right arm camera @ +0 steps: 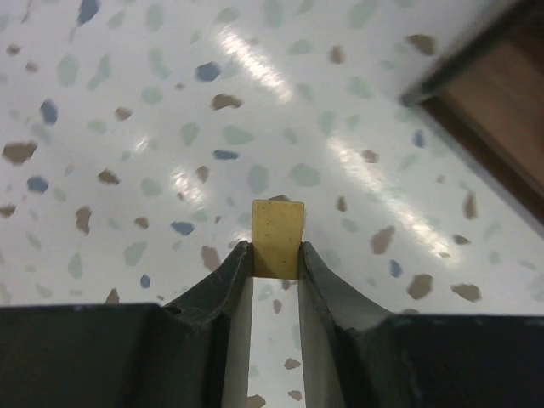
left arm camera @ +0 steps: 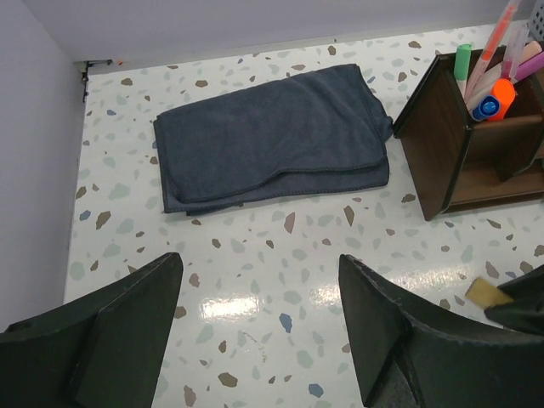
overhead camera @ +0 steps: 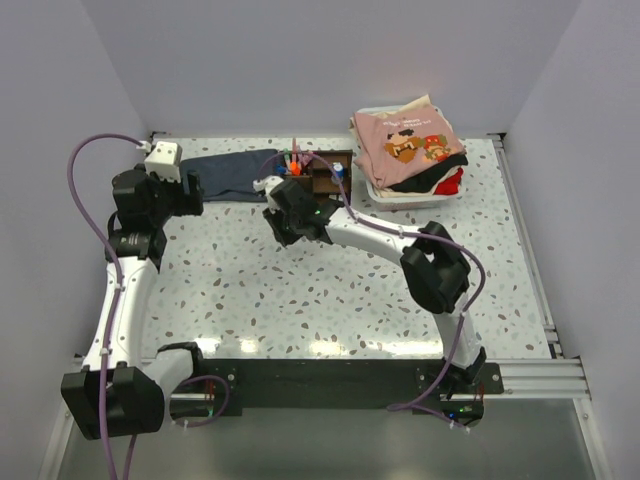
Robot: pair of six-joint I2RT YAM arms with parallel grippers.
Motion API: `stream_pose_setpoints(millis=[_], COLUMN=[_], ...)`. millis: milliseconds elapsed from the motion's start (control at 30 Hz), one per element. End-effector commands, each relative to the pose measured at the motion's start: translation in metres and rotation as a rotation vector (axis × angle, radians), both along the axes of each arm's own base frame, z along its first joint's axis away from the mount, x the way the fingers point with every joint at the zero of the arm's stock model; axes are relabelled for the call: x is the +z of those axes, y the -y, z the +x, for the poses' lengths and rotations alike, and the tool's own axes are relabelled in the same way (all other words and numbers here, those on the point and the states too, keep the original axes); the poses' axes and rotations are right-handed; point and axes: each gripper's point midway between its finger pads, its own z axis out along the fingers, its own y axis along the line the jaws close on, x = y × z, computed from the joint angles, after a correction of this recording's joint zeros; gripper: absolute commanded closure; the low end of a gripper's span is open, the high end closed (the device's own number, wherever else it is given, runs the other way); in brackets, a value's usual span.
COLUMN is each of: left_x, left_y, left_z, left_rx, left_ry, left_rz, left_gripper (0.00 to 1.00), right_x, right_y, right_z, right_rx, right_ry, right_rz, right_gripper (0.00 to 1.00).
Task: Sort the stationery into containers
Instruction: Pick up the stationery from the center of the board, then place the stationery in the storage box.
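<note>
A small tan eraser (right arm camera: 278, 234) is pinched between the fingertips of my right gripper (right arm camera: 277, 253), held just above the speckled tabletop. The same eraser (left arm camera: 486, 291) shows at the lower right of the left wrist view, in front of the dark brown wooden organiser (left arm camera: 442, 153). Several coloured pens and markers (left arm camera: 493, 76) stand upright in the organiser's (overhead camera: 325, 180) tall left compartment. My left gripper (left arm camera: 259, 257) hangs open over bare table near the left wall, with nothing between its fingers.
A folded dark blue cloth (left arm camera: 272, 136) lies flat just left of the organiser. At the back right stands a white bin (overhead camera: 412, 197) piled with pink clothes (overhead camera: 405, 140). Walls close off the left, back and right sides.
</note>
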Motion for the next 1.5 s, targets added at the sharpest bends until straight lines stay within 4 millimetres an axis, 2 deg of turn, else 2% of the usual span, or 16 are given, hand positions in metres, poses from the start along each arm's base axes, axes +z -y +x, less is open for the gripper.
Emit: stream_pose_setpoints(millis=[0,167,367,567,833,1067,1467], left_x=[0.032,0.033,0.033,0.03,0.025,0.022,0.019], left_y=[0.0,0.0,-0.001,0.0,-0.003,-0.002,-0.002], left_z=[0.008,0.01,0.012,0.014,0.014,0.014,0.014], left_rx=[-0.003,-0.006,-0.005,-0.01,-0.001,-0.008,-0.015], left_ry=[0.086,0.085,0.082,0.074,0.059,0.05,0.044], left_rz=[-0.004,0.0,-0.005,-0.016,-0.031,-0.036,-0.052], left_gripper=[0.21,0.21,0.21,0.21,0.21,0.21,0.21], right_x=[0.049,0.052,0.042,0.034,0.017,0.019,0.007], right_y=[0.04,0.062,0.086,0.1,0.104,0.1,0.104], right_z=[0.054,0.082,0.098,0.111,0.127,0.143,0.148], right_rx=[-0.381,-0.479,-0.549,-0.585,-0.611,-0.631,-0.665], right_ry=[0.125,0.132,0.127,0.123,0.133,0.172,0.173], right_rz=[0.067,0.072,0.045,0.034,0.011,0.018,0.002], right_gripper=[1.0,1.0,1.0,1.0,1.0,1.0,1.0])
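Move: My right hand already pinches the yellow block. It is bound for the organizer's lower right compartment, about 15 cm ahead, 12 cm to my right and 4 cm lower. The pen slot is roughly 17 cm ahead and 4 cm right; the blue bottle, on the shelf above the compartment, is some 19 cm ahead and 15 cm right, both near hand height. From my left hand, that compartment is about 13 cm ahead, 30 cm right and 20 cm below. Keeping the yellow block pinched, I swing my right hand about 13 cm forward and 11 cm right to the organizer, turning it some 35 degrees clockwise on the way. I rise a couple of centimetres first, then sink about 3 cm beside the divider and ease the last stretch straight forward, bringing the block under the front edge of the bottle's shelf. ##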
